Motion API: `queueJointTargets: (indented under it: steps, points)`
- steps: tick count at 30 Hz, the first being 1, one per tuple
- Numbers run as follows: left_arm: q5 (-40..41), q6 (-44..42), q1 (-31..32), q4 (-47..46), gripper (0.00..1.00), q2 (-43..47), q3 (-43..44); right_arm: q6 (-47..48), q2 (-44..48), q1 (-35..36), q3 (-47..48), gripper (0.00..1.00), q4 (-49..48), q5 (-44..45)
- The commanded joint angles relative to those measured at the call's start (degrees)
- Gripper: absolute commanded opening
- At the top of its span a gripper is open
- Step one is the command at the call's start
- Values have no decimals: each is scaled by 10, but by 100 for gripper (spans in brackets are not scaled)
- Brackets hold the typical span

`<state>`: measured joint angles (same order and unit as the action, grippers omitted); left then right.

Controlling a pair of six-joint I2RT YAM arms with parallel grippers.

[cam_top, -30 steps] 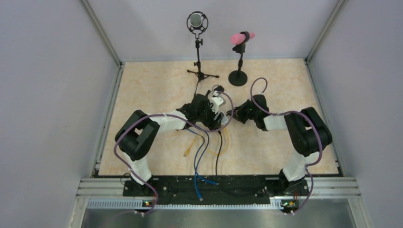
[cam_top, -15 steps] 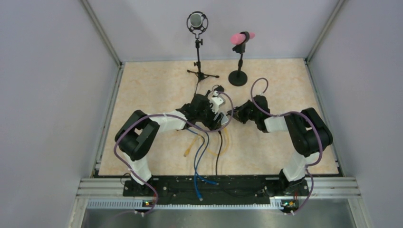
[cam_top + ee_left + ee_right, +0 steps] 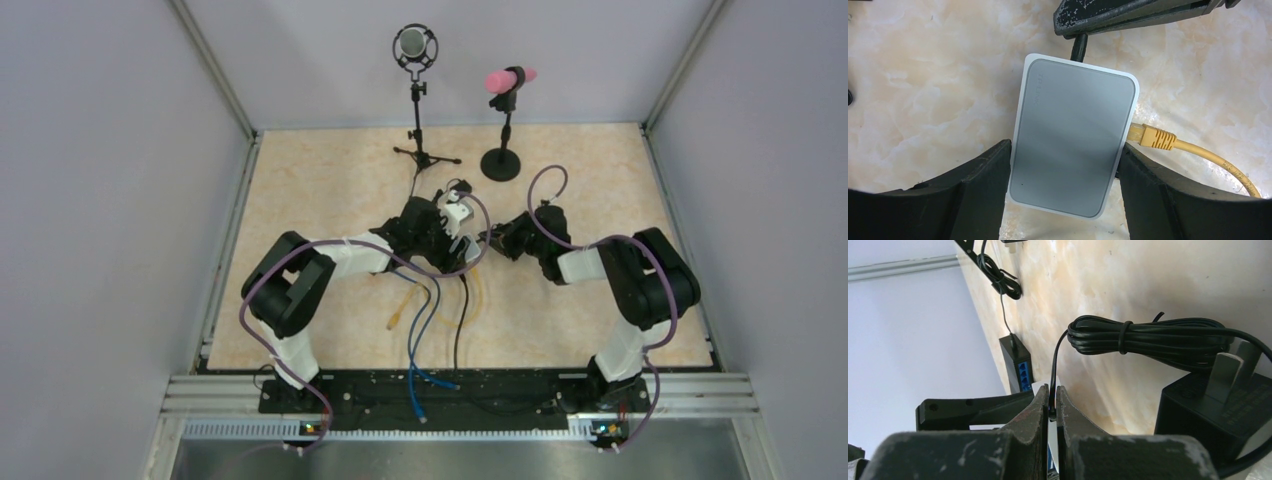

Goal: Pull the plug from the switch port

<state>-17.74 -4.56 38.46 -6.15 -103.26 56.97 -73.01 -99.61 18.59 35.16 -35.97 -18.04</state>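
The grey-and-white switch [image 3: 1073, 140] is held tilted over the marble table between my left gripper's [image 3: 1065, 190] fingers, which press on both its long sides. A yellow network plug [image 3: 1150, 137] sits in its right side. A black power plug [image 3: 1079, 47] meets its far edge, under my right gripper's fingers [image 3: 1128, 15]. In the right wrist view my right gripper [image 3: 1051, 400] is shut on the thin black cable [image 3: 1053, 365] right at that plug. From above, both grippers [image 3: 445, 232] [image 3: 492, 238] meet at the switch [image 3: 458, 215].
The black cable leads to a tied coil [image 3: 1148, 337] and a black power adapter [image 3: 1208, 405]. A black box with blue ports [image 3: 1018, 365] stands behind. Blue, black and yellow cables [image 3: 425, 320] trail toward the front. Two microphone stands [image 3: 418, 120] [image 3: 503, 130] stand at the back.
The right wrist has shifted very slightly to the right and its purple cable loop has lifted a little. The left arm and the switch have not visibly moved.
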Motion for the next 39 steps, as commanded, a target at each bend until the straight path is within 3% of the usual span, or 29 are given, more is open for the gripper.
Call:
queueJointTargets:
  steps: [1, 8, 18, 25, 28, 32, 34, 37, 39]
  points:
    - [12, 0, -11, 112, 27, 6, -24, 18, 18, -42, 28, 0, -19, 90]
    - [25, -1, -11, 109, 27, 13, -29, 2, 23, -50, 42, 0, 40, 92]
    - [34, -12, -11, 121, 26, 9, -28, 12, 46, -51, 105, 0, 228, 125]
    - [19, -9, -11, 123, 27, 4, -6, 26, 38, -51, 107, 0, 190, 77]
    - [13, -3, -11, 125, 29, 2, 4, 61, 40, -51, 117, 0, 199, 73]
    - [4, 2, -11, 139, 31, -5, 28, 146, 13, -51, 172, 0, 316, 102]
    - [0, 4, -11, 141, 31, -8, 35, 177, -1, -51, 185, 6, 336, 108]
    - [3, 6, -11, 143, 31, -9, 40, 208, -9, -51, 194, 27, 354, 115]
    - [5, 6, -11, 146, 31, -9, 42, 220, -8, -52, 197, 32, 366, 124]
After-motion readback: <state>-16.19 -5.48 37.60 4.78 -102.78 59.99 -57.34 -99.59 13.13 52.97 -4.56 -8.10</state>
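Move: The black power plug sits in the right fingers, still in the switch; the middle of the switch lies from that hand about 3 cm back, 5 cm left and 1 cm below. The yellow network plug is some 7 cm back and 3 cm left, the power adapter 3 cm back and 4 cm right, the cable bundle 1 cm ahead and 5 cm right. From the left hand, which grips the switch, the black plug is about 3 cm ahead and 5 cm right. The black plug, already pinched, is worked down about 1 cm, then pulled quickly by the right hand some 7 cm to the right and forward, away from the switch port; that hand then rolls, left side dropping, to about 20 degrees in all and parts its fingers to roughly a quarter, letting go. The left hand keeps gripping the switch and shifts about 2 cm left. ##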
